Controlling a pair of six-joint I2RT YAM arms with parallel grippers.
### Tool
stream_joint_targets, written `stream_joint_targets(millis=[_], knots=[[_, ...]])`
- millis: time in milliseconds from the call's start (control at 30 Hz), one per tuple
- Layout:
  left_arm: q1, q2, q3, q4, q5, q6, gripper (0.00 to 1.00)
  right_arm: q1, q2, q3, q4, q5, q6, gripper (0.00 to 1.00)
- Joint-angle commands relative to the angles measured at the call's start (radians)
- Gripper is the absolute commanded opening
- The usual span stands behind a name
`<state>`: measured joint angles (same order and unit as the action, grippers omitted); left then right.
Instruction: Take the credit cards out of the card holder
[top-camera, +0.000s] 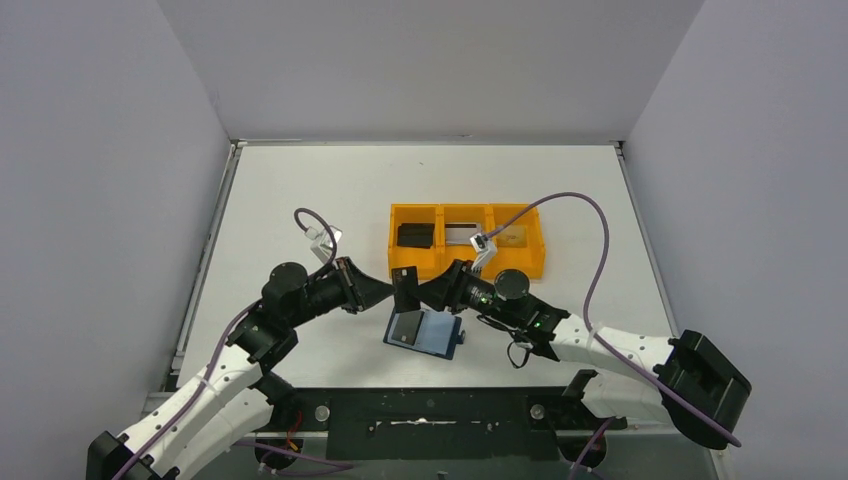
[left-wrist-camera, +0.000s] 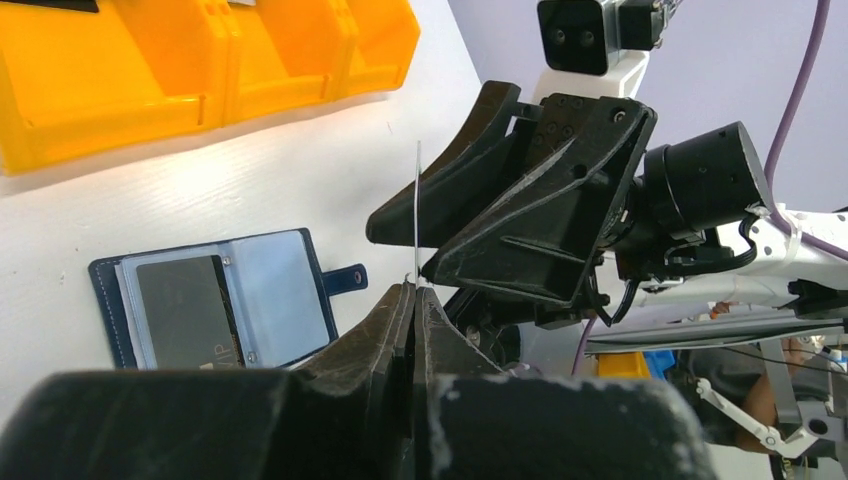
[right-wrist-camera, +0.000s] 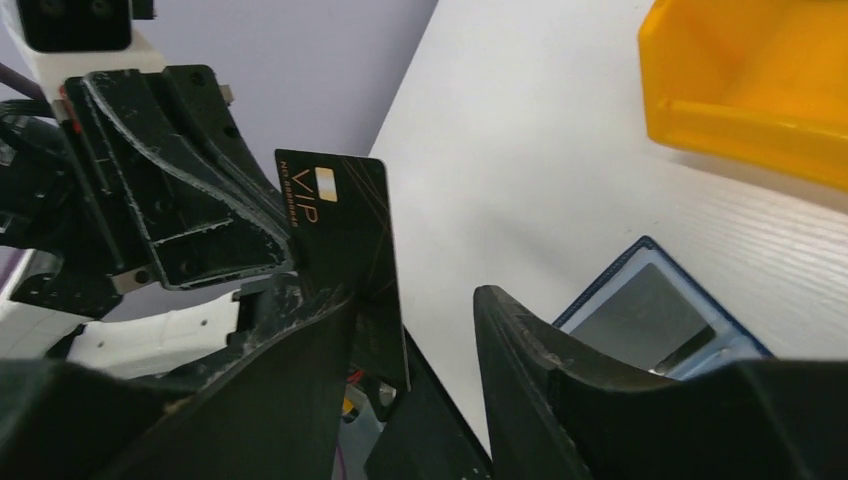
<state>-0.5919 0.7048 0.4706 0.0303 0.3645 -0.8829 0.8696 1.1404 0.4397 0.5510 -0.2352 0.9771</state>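
A black credit card (top-camera: 407, 290) marked VIP (right-wrist-camera: 340, 240) stands upright above the table, and my left gripper (top-camera: 385, 290) is shut on its edge (left-wrist-camera: 417, 215). My right gripper (right-wrist-camera: 415, 300) faces it, open. The card lies against one finger, with a gap to the other. The navy card holder (top-camera: 425, 333) lies open on the table below them. Another dark card (left-wrist-camera: 185, 310) sits in its left pocket. The tab (left-wrist-camera: 345, 280) sticks out to the side.
An orange three-compartment tray (top-camera: 466, 207) stands just behind the grippers. It holds a black card (top-camera: 415, 235), a silver one (top-camera: 460, 235) and a tan one (top-camera: 512, 236). Walls enclose the table on three sides.
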Motion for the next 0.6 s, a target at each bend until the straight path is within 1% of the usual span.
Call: stream_joint_targets(millis=[0, 100, 233, 367, 567], knots=[[0.006, 0.007, -0.01, 0.108, 0.065, -0.008, 0.0, -0.014, 0.001, 0.033, 0.158, -0.099, 0.003, 0.43], [0.007, 0.019, -0.02, 0.128, 0.084, -0.017, 0.0, -0.027, 0.003, 0.016, 0.216, -0.134, 0.022, 0.35], [0.006, 0.018, -0.032, 0.15, 0.086, -0.029, 0.0, -0.038, 0.005, 0.002, 0.248, -0.155, 0.038, 0.25], [0.006, 0.013, -0.035, 0.151, 0.08, -0.03, 0.0, -0.046, 0.005, -0.003, 0.256, -0.167, 0.042, 0.21], [0.006, 0.012, -0.038, 0.152, 0.076, -0.034, 0.0, -0.054, 0.005, -0.011, 0.293, -0.202, 0.051, 0.13]])
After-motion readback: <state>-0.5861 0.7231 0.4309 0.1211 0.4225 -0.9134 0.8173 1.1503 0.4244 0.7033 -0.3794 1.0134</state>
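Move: The black card, upright in the left hand's closed fingertips, has its middle about 3 cm to the right of that hand, level with it. From the half-open right hand the card lies some 3 cm to the left and 2 cm higher. The card holder lies on the table about 3 cm back from the right hand and 14 cm below; the orange tray's middle is roughly 19 cm ahead, 10 cm to the right and 12 cm below. The right fingers close from about half open to nearly shut on the free edge of the card, one finger on each face. Meanwhile the right hand rises about 2.5 cm, with a slight wrist roll and turn, the rise slowing to almost nothing while the fingers still close. The left hand keeps its pinch on the opposite edge and all but holds its place. ##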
